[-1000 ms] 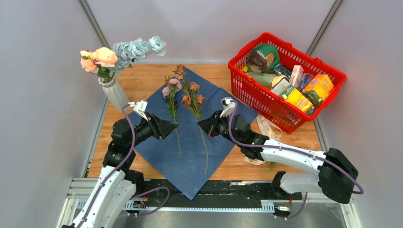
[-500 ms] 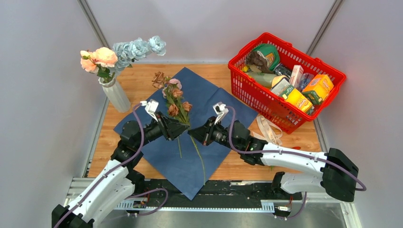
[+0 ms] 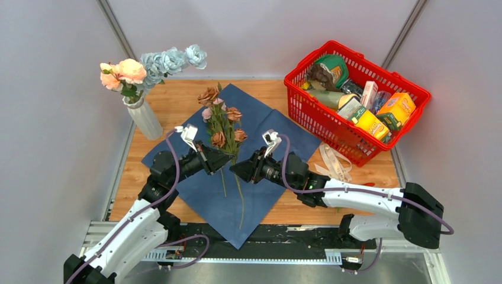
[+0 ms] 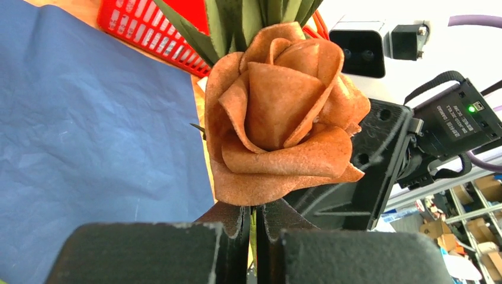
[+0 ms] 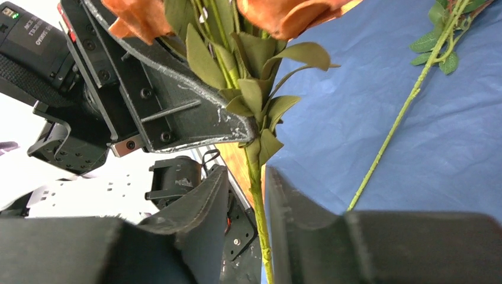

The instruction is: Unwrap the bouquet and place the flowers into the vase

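Observation:
The white ribbed vase (image 3: pixel 145 120) stands at the table's left and holds pink and pale blue flowers (image 3: pixel 155 64). My left gripper (image 3: pixel 228 157) (image 4: pixel 253 232) is shut on the green stem of a brown flower spray (image 3: pixel 228 124), just under a brown rose (image 4: pixel 284 112). My right gripper (image 3: pixel 233 168) (image 5: pixel 245 198) faces it, jaws apart, and the same stem (image 5: pixel 258 207) runs through the gap. A pink flower (image 3: pixel 208 112) lies on the unfolded blue paper (image 3: pixel 266 121), its stem (image 5: pixel 388 139) flat on the sheet.
A red basket (image 3: pixel 308 121) full of groceries stands at the back right. The cream ribbon (image 3: pixel 334 161) lies loose on the wood in front of it. The two gripper heads almost touch over the blue paper.
My left gripper moved in and shut on the brown spray's stem. My right gripper, shut on that stem before, has parted its jaws. The spray swung toward upright.

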Controlling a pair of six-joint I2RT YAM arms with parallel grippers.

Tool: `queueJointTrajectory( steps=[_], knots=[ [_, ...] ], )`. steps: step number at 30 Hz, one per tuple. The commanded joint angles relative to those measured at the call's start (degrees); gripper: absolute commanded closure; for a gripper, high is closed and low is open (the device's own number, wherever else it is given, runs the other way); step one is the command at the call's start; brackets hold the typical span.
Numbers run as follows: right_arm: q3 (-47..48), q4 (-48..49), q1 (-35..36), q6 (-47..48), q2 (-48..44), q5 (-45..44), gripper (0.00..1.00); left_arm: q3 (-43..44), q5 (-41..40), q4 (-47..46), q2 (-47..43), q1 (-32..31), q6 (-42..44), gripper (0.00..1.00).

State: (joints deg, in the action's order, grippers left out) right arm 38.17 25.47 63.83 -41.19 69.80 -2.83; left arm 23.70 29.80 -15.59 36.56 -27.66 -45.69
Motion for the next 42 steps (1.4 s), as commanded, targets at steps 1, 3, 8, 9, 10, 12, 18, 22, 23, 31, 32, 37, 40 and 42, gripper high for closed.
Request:
queueJointTrajectory(
  steps=[1, 3, 8, 9, 10, 12, 18, 22, 23, 31, 32, 37, 40, 42],
  knots=[
    [0.32, 1.17, 0.85, -0.74, -1.42, -1.2, 0.55, 2.66, -2.63, 0.21, -1.75, -0.2, 2.88, 1.0],
    [0.41, -0.68, 0.77, -0.3, -2.64, -2.17, 0.4, 3.19, -4.22, 1.09, -2.54, -0.29, 4.98, 1.0],
    [-2.31, -2.62, 0.77, 0.93, -8.35, -5.34, 0.04, 8.01, -10.54, 6.71, -2.28, -0.29, 17.88, 1.0],
    [-2.84, -3.23, 0.77, 1.2, -9.15, -6.04, 0.0, 9.07, -12.82, 7.85, -2.19, -0.2, 19.75, 1.0],
    [-3.45, -3.67, 0.77, 1.46, -10.9, -6.74, 0.0, 10.82, -14.84, 8.38, -1.84, -0.2, 24.29, 1.0],
    [-4.33, -5.08, 0.85, 1.99, -13.71, -8.59, 0.0, 13.28, -20.9, 9.18, -1.31, -0.11, 30.45, 1.0],
    [-7.32, -6.23, 0.85, 3.66, -19.61, -12.19, 0.0, 19.79, -36.2, 5.94, 1.41, -0.11, 45.4, 1.0],
    [-9.34, -6.49, 0.68, 4.89, -21.72, -13.78, 0.0, 17.96, -39.99, -5.56, 0.27, -0.2, 56.55, 1.0],
    [-9.61, -6.75, 0.68, 4.98, -22.25, -14.3, 0.0, 17.52, -40.52, -10.11, 0.27, -0.11, 58.5, 1.0],
    [-9.44, -8.15, 0.68, 8.4, -22.95, -16.94, 0.0, 20.68, -44.39, -18.06, 5.19, -0.11, 78.89, 1.0],
    [-9.26, -8.25, 0.59, 8.49, -23.13, -17.12, 0.0, 20.68, -44.3, -19.37, 5.8, -0.11, 79.96, 1.0],
    [-9.43, -7.99, 0.68, 8.67, -23.57, -17.3, 0.0, 21.29, -43.95, -23.95, 7.74, 1.64, 83.57, 1.0],
    [-9.35, -7.98, 0.59, 9.2, -23.31, -17.82, 0.0, 21.91, -43.6, -26.76, 9.23, 4.19, 83.22, 1.0],
    [-9.26, -7.9, 0.68, 9.29, -23.22, -17.74, 0.0, 22.09, -42.55, -27.47, 10.02, 6.73, 82.7, 1.0]
  ],
)
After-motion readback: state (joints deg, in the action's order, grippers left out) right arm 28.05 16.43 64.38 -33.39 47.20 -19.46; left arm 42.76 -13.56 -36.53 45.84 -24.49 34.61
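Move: The left hand grips the brown flowers; the vase it takes them to stands about 27 cm left and 16 cm ahead of it, its middle some 9 cm lower. The pink flower lies on the wrap about 4 cm left, 10 cm ahead and 18 cm below the left hand. From the right hand, fingers already opening at the brown stems, the vase is about 29 cm left and 18 cm ahead, the pink flower 5 cm left and 12 cm ahead. Left raises the held brown flowers about 20 cm, turning blooms up, left-forward towards the vase; right opens, withdraws rightward. ##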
